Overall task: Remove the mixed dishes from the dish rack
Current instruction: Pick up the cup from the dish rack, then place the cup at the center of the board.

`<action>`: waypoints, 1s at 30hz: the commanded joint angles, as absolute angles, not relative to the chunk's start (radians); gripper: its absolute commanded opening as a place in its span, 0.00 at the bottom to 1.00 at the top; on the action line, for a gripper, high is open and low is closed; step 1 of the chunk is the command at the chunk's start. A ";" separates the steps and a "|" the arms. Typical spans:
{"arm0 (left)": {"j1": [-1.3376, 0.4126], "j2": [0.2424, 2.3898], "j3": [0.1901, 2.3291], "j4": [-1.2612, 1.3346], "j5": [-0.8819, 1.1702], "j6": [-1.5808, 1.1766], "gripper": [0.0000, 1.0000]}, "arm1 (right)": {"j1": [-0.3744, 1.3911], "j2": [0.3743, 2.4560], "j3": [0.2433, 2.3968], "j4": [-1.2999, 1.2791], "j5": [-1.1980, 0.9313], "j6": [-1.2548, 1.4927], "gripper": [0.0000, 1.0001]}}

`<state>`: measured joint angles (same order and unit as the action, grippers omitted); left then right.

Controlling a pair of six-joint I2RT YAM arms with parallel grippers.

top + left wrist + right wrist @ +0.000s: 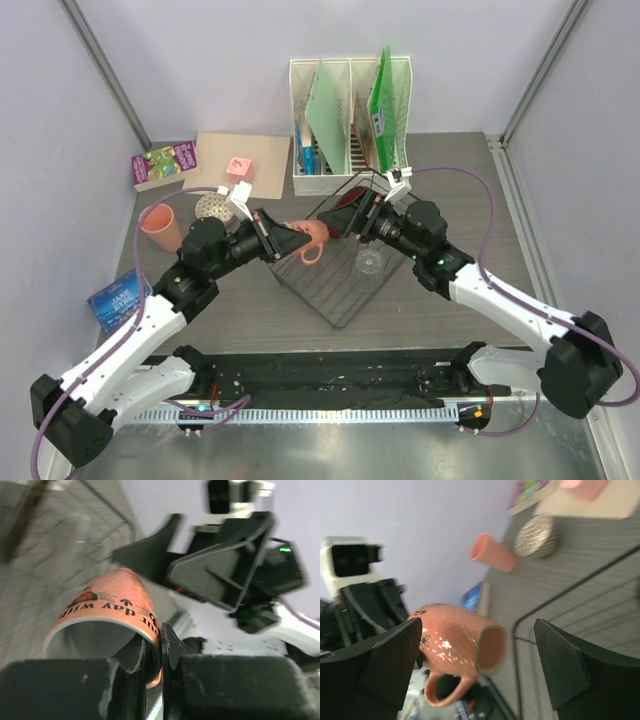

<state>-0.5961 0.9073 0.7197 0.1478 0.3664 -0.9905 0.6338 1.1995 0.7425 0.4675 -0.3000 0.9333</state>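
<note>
A salmon-pink mug (313, 240) with a handle and black lettering hangs on its side over the left corner of the black wire dish rack (335, 292). My left gripper (298, 238) is shut on the mug's rim (107, 605), one finger inside and one outside. My right gripper (479, 625) stands open just right of the mug (455, 640), its fingers wide on either side without touching it. A clear glass (368, 262) stands upside down in the rack. A second pink cup (160, 228) stands on the table at the left.
A white file holder (350, 110) with green folders stands behind the rack. A woven ball (210, 207), a tan board (215, 160) with a pink block (240, 167), a colourful book (165, 163) and a blue book (118, 297) lie at the left.
</note>
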 commanded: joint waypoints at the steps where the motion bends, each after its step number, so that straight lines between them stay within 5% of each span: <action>1: -0.598 0.816 0.906 -0.328 0.105 -0.749 0.00 | 0.643 1.088 0.859 -0.042 0.082 0.626 1.00; 9: -0.588 0.911 1.114 -0.952 -0.576 -0.692 0.00 | 0.641 0.991 0.815 -0.183 0.295 0.566 1.00; 30: -0.172 1.541 1.152 -0.669 -0.272 -0.601 0.00 | 0.641 0.974 0.761 -0.169 0.206 0.575 0.99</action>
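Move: About 25 cm to the left of the left hand, 8 cm farther out and some 27 cm below lies the bare table spot for the pink cup it already holds. The patterned bowl sits 14 cm beyond that spot, the larger pink cup 8 cm beyond and 9 cm left of it. From the empty right hand, the clear glass in the rack is some 10 cm right, 3 cm ahead and 23 cm below; the red plate is 13 cm ahead, 4 cm right, 20 cm below. Carrying the pink cup by its rim in a shut grip, the left hand sweeps left almost level, then sinks steeply towards the bare table this side of the bowl, about 23 cm left and 21 cm down, turning its fingers from sideways to nearly straight down. The right hand, open and empty, draws away some 11 cm right and 8 cm down to above the glass, tipping its fingers forward and down. ##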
